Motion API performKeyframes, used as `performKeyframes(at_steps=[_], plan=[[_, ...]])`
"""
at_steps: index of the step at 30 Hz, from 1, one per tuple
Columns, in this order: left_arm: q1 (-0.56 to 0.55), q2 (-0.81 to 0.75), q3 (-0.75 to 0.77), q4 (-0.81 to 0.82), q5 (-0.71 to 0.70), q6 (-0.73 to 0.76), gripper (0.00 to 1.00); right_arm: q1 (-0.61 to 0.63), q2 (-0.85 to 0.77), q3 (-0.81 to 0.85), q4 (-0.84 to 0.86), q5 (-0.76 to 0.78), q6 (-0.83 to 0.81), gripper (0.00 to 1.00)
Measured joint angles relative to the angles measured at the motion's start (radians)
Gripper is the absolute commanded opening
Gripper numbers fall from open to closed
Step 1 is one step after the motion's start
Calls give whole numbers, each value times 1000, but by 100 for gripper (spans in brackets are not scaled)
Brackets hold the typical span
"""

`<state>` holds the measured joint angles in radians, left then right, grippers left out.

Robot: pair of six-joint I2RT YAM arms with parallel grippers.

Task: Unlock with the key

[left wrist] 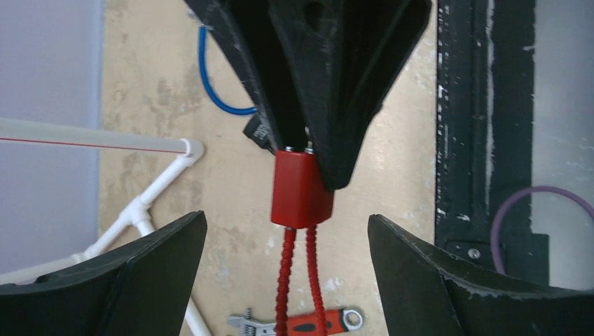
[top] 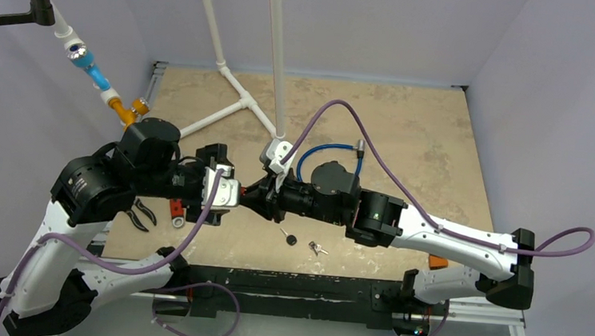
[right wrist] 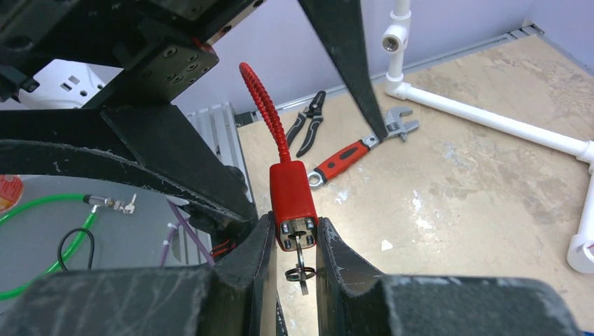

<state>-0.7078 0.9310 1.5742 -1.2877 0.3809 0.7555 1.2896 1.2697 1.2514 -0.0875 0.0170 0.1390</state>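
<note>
The red padlock (right wrist: pixel 293 196) is a small block with a red ribbed cable shackle (left wrist: pixel 284 280). My right gripper (right wrist: pixel 295 224) is shut on the block's sides and holds it in the air. A metal key (right wrist: pixel 300 262) with a small ring sticks out of the keyhole on the end face, toward the right wrist camera. My left gripper (left wrist: pixel 287 218) is open, with a finger (left wrist: pixel 154 266) well out to either side of the lock (left wrist: pixel 301 189), touching nothing. In the top view the two grippers (top: pixel 246 192) meet nose to nose at left of centre, and the lock is hidden there.
A red-handled adjustable wrench (right wrist: pixel 354 155) and black pliers (right wrist: pixel 308 126) lie on the table under the left arm. Two loose keys (top: pixel 289 237) (top: pixel 318 248) lie near the front edge. A white pipe frame (top: pixel 235 103) and a blue cable (top: pixel 328 150) stand behind.
</note>
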Motion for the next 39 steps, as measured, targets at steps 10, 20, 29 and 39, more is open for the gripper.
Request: performKeyframes(at_steps=[10,20,29,39], plan=[[1,6,0,-122,73,32,65,7,2,29,-30,3,-28,0],[1,36,0,-103,90,13,40,23,36,57,-30,17,-35,0],[2,45,0,-102,93,1,15,30,53,67,-45,16,-47,0],[2,21,-31,-75,107,-47,0,33,53,84,-80,-1,-47,6]])
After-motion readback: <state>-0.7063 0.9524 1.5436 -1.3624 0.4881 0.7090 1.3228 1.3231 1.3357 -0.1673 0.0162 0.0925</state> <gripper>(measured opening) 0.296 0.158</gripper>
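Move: The red cable lock's body sits between the open left fingers, about 2 cm below the left hand point, 1 cm back and 2 cm to the right. It is about 4 cm to the right hand's left and 1 cm ahead. From the left hand, all some 28 cm lower, the black-headed key lies 7 cm ahead and 12 cm right, the black padlock 21 cm ahead and 9 cm right, and the wrench 16 cm ahead and 21 cm left. The left hand first draws back and sinks together, about 3 cm in all, around the red lock body, then all but stays there, rolled some 10 degrees, while its wide-open fingers close and pinch the body from both sides, the grip effort rising once they stop. The right hand keeps its pinch on the key at the lock's key face, bobs up slightly and back down, and eases about 1 cm left towards the left hand and 1 cm back. ##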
